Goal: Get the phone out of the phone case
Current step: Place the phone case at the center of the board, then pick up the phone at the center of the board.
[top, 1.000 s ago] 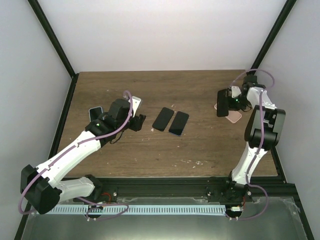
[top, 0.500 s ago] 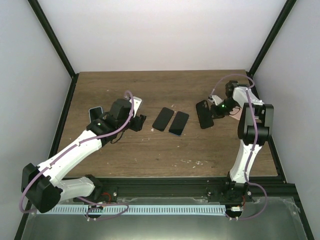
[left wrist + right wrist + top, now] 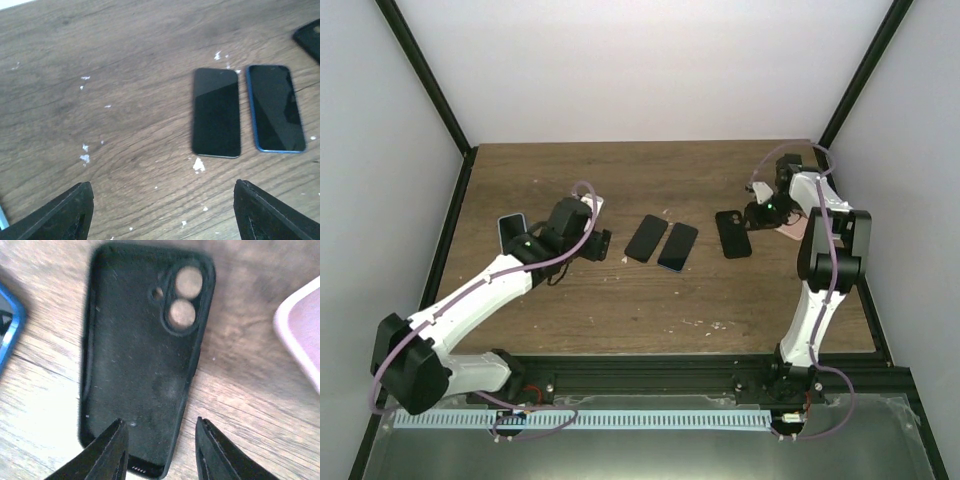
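A black phone case point(image 3: 140, 360) lies flat and empty on the wood, inside up, with bare table showing through its camera holes; in the top view this black case point(image 3: 732, 233) sits right of centre. My right gripper point(image 3: 160, 452) hovers open over the case's near end, its fingers apart and gripping nothing. Two bare phones lie side by side mid-table: a black phone point(image 3: 216, 112) and a blue-edged phone point(image 3: 275, 107). My left gripper point(image 3: 165, 220) is open over bare wood, short of the black phone.
A pink case point(image 3: 790, 230) lies just right of the black one, behind the right wrist. A blue-edged item point(image 3: 510, 228) lies beside the left arm. Black frame posts border the table.
The right gripper carried the black case leftward from above the pink one, laid it flat and opened. The left gripper's jaws spread a little wider.
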Tool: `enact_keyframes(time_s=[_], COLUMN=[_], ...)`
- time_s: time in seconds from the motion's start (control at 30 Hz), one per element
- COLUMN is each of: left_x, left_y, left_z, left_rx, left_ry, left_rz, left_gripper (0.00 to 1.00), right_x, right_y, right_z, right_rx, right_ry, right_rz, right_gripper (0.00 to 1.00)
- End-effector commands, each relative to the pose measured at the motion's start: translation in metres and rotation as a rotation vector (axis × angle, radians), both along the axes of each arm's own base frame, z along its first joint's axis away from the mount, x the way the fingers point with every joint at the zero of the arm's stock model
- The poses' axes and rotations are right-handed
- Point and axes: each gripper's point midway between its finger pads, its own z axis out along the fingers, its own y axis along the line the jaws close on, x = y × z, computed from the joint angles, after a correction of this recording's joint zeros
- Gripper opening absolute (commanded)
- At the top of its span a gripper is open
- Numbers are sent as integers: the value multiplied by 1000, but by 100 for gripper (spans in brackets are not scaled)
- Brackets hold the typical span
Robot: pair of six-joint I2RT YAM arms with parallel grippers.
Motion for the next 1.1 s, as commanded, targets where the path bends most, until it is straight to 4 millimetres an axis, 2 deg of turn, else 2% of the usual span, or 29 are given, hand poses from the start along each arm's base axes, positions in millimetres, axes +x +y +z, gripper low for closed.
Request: enact_keyframes(time_s=[0.0,0.03,0.13,0.23,0.27,0.3,0.33,0.37,0.4,0.43,0.53,0.67,0.8,0.87,1.07], left_x=[13,17,29,40,44,48,54,58,62,65,77,89,90,92,98], left_y=[23,30,52,76,84,95,111,121,132,142,170,209,243,249,247], left_z=[-20,-25,-35,-47,-52,-58,-64,-69,-76,-83,-97,-112,-133,-140,-163], left_rx=[75,83,85,63,50,31,17,5,-3,-5,-29,-8,23,32,55], left_ry=[33,46,89,140,161,184,205,224,246,270,331,363,436,466,551], left_rz=[121,149,240,338,367,408,461,498,534,565,653,743,807,805,770], left_gripper=[80,82,85,89,90,91,91,92,92,93,99,100,98,97,97], right_x=[24,19,0,-28,-39,-43,-41,-41,-39,-39,-53,-59,-67,-69,-73], right_y=[19,33,76,111,117,120,118,115,110,108,120,120,122,123,125], right_z=[94,120,176,213,203,200,199,190,182,176,177,188,198,200,202], right_rx=[56,84,203,441,503,533,520,487,456,446,544,547,554,559,572], right_ry=[-294,-369,-537,-637,-626,-649,-703,-723,-740,-741,-686,-729,-760,-762,-760], right_rz=[-6,24,101,144,150,150,159,151,132,122,167,178,197,210,227], right_gripper=[39,41,46,55,60,66,69,78,93,99,100,100,100,100,100])
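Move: The left hand goes for the phone in the light-blue case, about 26 cm to its left, 11 cm ahead and 17 cm below; the black phone lies 14 cm to that hand's right and 11 cm ahead, the blue-edged phone 23 cm right and 8 ahead. From the right hand the light-blue case is some 69 cm left and 2 cm ahead, the emptied black case only 4 cm left, 3 ahead and 3 below, and the pink case 13 cm right and 5 ahead. Sweeping left about 25 cm while sinking some 15 and reaching forward 9, the left hand turns counter-clockwise, tips its fingers steeply down and opens fully, ending just over the light-blue-cased phone with a finger to each side. The right hand rises off the black case, going left and back, dips and rises again to finish 19 cm higher, its fingers swinging up from the table and spreading wide. ##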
